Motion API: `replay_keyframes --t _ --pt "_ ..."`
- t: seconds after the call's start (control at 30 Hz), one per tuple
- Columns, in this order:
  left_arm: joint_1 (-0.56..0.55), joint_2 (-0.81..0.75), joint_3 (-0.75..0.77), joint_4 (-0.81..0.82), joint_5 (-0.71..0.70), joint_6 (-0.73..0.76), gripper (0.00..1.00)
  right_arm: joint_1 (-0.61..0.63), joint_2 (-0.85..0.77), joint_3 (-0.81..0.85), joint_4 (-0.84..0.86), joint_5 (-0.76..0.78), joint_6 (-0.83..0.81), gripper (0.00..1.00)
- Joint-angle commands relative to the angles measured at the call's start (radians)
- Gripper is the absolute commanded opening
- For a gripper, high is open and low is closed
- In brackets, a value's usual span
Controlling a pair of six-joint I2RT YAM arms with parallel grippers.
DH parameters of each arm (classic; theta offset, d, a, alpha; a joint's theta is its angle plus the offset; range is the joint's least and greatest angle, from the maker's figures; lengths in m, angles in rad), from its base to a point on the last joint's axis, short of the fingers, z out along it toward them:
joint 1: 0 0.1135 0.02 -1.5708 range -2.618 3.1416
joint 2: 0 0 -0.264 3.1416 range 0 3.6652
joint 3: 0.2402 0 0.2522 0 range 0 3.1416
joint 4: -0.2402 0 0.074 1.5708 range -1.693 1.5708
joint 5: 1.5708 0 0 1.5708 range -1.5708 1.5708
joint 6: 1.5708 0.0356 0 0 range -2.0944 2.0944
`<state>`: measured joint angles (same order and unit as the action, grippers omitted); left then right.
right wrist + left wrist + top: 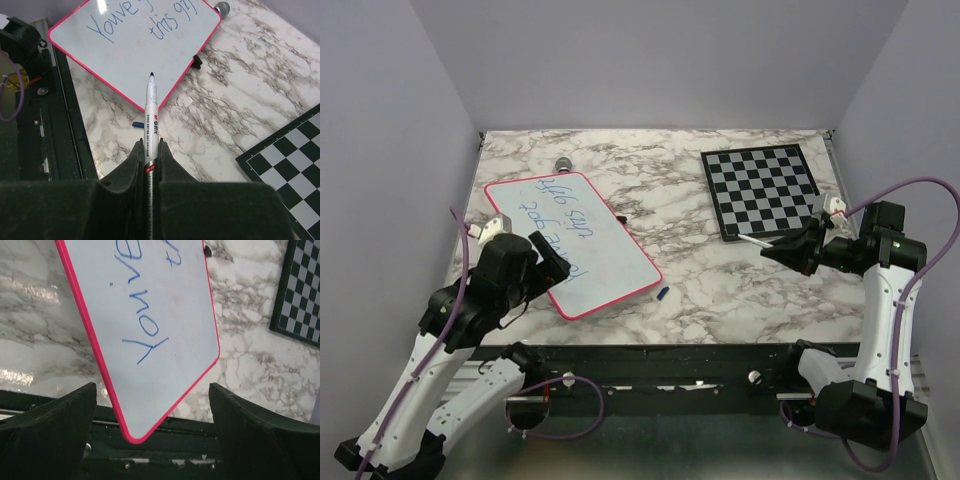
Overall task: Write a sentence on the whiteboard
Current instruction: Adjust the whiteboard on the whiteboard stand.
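The whiteboard (605, 270) lies tilted on the left of the marble table, with the sentence (558, 215) in blue marker in two lines on it. My left gripper (552, 262) stands open at the board's near corner. In the left wrist view that pink-rimmed corner of the whiteboard (180, 340) sits between the spread fingers (55, 425), touching neither, and "You've" of the sentence (142, 315) shows. My right gripper (772, 252) hovers to the right, shut on a white marker (151, 115) whose blue tip points toward the whiteboard (125, 65).
A grey-and-black chessboard (760, 190) lies at the back right. A small blue marker cap (663, 293) rests on the marble beside the board's right corner. A grey round object (562, 165) sits behind the board. A black rail (650, 360) runs along the near table edge.
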<state>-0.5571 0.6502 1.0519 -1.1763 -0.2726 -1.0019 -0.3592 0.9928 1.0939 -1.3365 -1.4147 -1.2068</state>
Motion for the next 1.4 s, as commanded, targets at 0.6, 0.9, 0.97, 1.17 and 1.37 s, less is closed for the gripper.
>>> replay_keyframes --t 0.6,0.9,0.97,1.17,1.37 --pt "0.890 0.325 -0.071 0.529 0.651 0.585 0.98 0.005 -0.020 -0.005 -0.188 -0.007 -0.033 0.01" --pt "0.953 0.403 -0.159 0.572 0.736 0.628 0.75 0.005 -0.034 -0.002 -0.188 -0.006 -0.036 0.01" --pt "0.959 0.417 -0.187 0.607 0.778 0.623 0.72 0.005 -0.036 -0.003 -0.188 -0.006 -0.036 0.00" --pt "0.985 0.451 -0.251 0.704 0.886 0.585 0.63 0.005 -0.037 -0.003 -0.188 -0.006 -0.036 0.00" --pt "1.010 0.489 -0.293 0.834 0.998 0.511 0.42 0.005 -0.040 -0.006 -0.188 -0.004 -0.036 0.01"
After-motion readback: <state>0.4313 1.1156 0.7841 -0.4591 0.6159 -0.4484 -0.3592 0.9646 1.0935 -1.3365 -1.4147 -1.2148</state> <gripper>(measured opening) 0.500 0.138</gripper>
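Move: The next grip spot, the middle of the whiteboard's long left edge, lies about 14 cm ahead of the left hand, 10 cm to its left and 9 cm below. The board's middle is some 13 cm ahead, almost in line sideways, 12 cm down. The blue pen cap lies on the table roughly 25 cm right, 1 cm ahead and 20 cm below. From the right hand that grip spot is about 58 cm left, 9 cm ahead and 13 cm down. Swing the open left gripper forward and left, some 14 and 10 cm, rising about 7 cm on the way. Then sink roughly 15 cm to the whiteboard's left edge and bring the fingers astride it, closing to half open while the hand's left side dips about 10 degrees past its starting tilt. Keep the marker held still in the right gripper. ##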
